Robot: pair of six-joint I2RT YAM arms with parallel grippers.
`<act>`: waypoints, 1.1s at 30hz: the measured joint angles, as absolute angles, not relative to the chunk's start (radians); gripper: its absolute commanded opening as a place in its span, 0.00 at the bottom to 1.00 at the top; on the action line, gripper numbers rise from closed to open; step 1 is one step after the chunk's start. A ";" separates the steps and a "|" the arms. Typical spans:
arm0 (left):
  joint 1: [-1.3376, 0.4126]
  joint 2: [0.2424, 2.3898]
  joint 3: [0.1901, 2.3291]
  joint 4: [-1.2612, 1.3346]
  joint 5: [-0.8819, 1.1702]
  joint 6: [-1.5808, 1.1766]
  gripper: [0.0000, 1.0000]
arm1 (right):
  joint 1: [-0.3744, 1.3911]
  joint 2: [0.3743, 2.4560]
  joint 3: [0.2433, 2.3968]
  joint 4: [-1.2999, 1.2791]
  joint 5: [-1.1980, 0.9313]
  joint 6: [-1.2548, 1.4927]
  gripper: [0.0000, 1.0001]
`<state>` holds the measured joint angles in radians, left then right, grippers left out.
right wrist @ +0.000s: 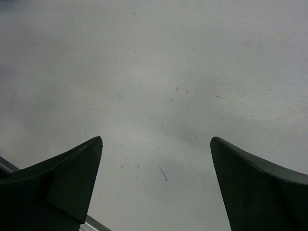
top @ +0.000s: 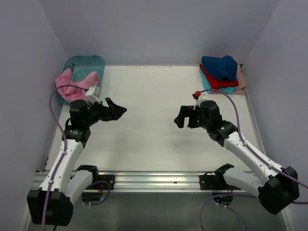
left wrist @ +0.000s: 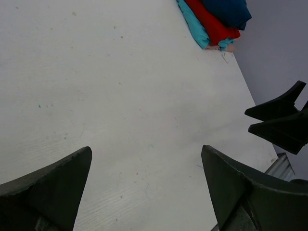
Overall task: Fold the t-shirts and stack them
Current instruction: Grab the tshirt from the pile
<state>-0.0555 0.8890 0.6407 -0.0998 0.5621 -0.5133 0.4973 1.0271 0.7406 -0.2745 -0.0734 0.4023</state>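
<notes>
A pink t-shirt (top: 72,84) lies crumpled in the teal tub at the back left. At the back right is a stack: a navy blue t-shirt (top: 221,66) on a red one (top: 217,81), a teal one (top: 208,86) and a pale peach one (top: 242,83). The stack also shows in the left wrist view (left wrist: 214,21). My left gripper (top: 117,111) is open and empty, above the table just right of the tub. My right gripper (top: 181,117) is open and empty above the table's middle, facing the left one. Both wrist views show only bare table between the fingers.
The translucent teal plastic tub (top: 94,62) stands at the back left corner. Pale lavender walls close in the white table (top: 149,101) on three sides. A metal rail (top: 154,179) runs along the near edge. The right gripper's fingers (left wrist: 279,120) show in the left wrist view.
</notes>
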 measured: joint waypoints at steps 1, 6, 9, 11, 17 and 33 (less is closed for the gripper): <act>-0.056 0.883 0.645 -0.103 0.552 -0.513 1.00 | 0.497 1.027 0.741 -0.274 -0.073 0.402 0.99; -0.056 0.866 0.698 -0.135 0.503 -0.513 1.00 | 0.497 1.026 0.741 -0.273 -0.073 0.402 0.99; -0.056 0.872 0.748 -0.143 0.474 -0.507 1.00 | 0.497 1.023 0.741 -0.271 -0.073 0.403 0.99; -0.057 0.892 0.801 -0.151 0.415 -0.499 1.00 | 0.497 1.020 0.740 -0.268 -0.075 0.405 0.99; -0.059 1.121 1.121 -0.238 0.033 -0.458 1.00 | 0.497 1.018 0.740 -0.263 -0.089 0.419 0.99; 0.084 1.813 1.515 -0.392 -0.426 -0.426 0.97 | 0.498 0.907 0.656 -0.243 -0.125 0.445 0.99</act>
<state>0.0841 1.8130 1.5154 -0.3920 -0.4255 -0.4263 0.4976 0.9070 0.6559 -0.2432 -0.1249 0.4450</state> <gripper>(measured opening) 0.976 0.989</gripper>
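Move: The pink t-shirt lies crumpled in the teal bin, about 27 cm ahead of the left hand, some 31 cm to its left and roughly 17 cm below. The bin surrounds it, its middle some 30 cm ahead of that hand, 29 cm to the left and 16 cm down. From the right hand the same shirt is about 29 cm ahead, 73 cm left and 12 cm below. Leftward and forward in one sweep of about 30 cm, the left hand arcs towards the pink t-shirt: it first climbs some 11 cm, then drops about 15 cm over the near part of the bin. The wrist swings counter-clockwise, roughly 50 degrees, and tips down so the open fingers point forward-left and down at the shirt, not yet on it. The right hand, open and empty, eases back about 2 cm. ##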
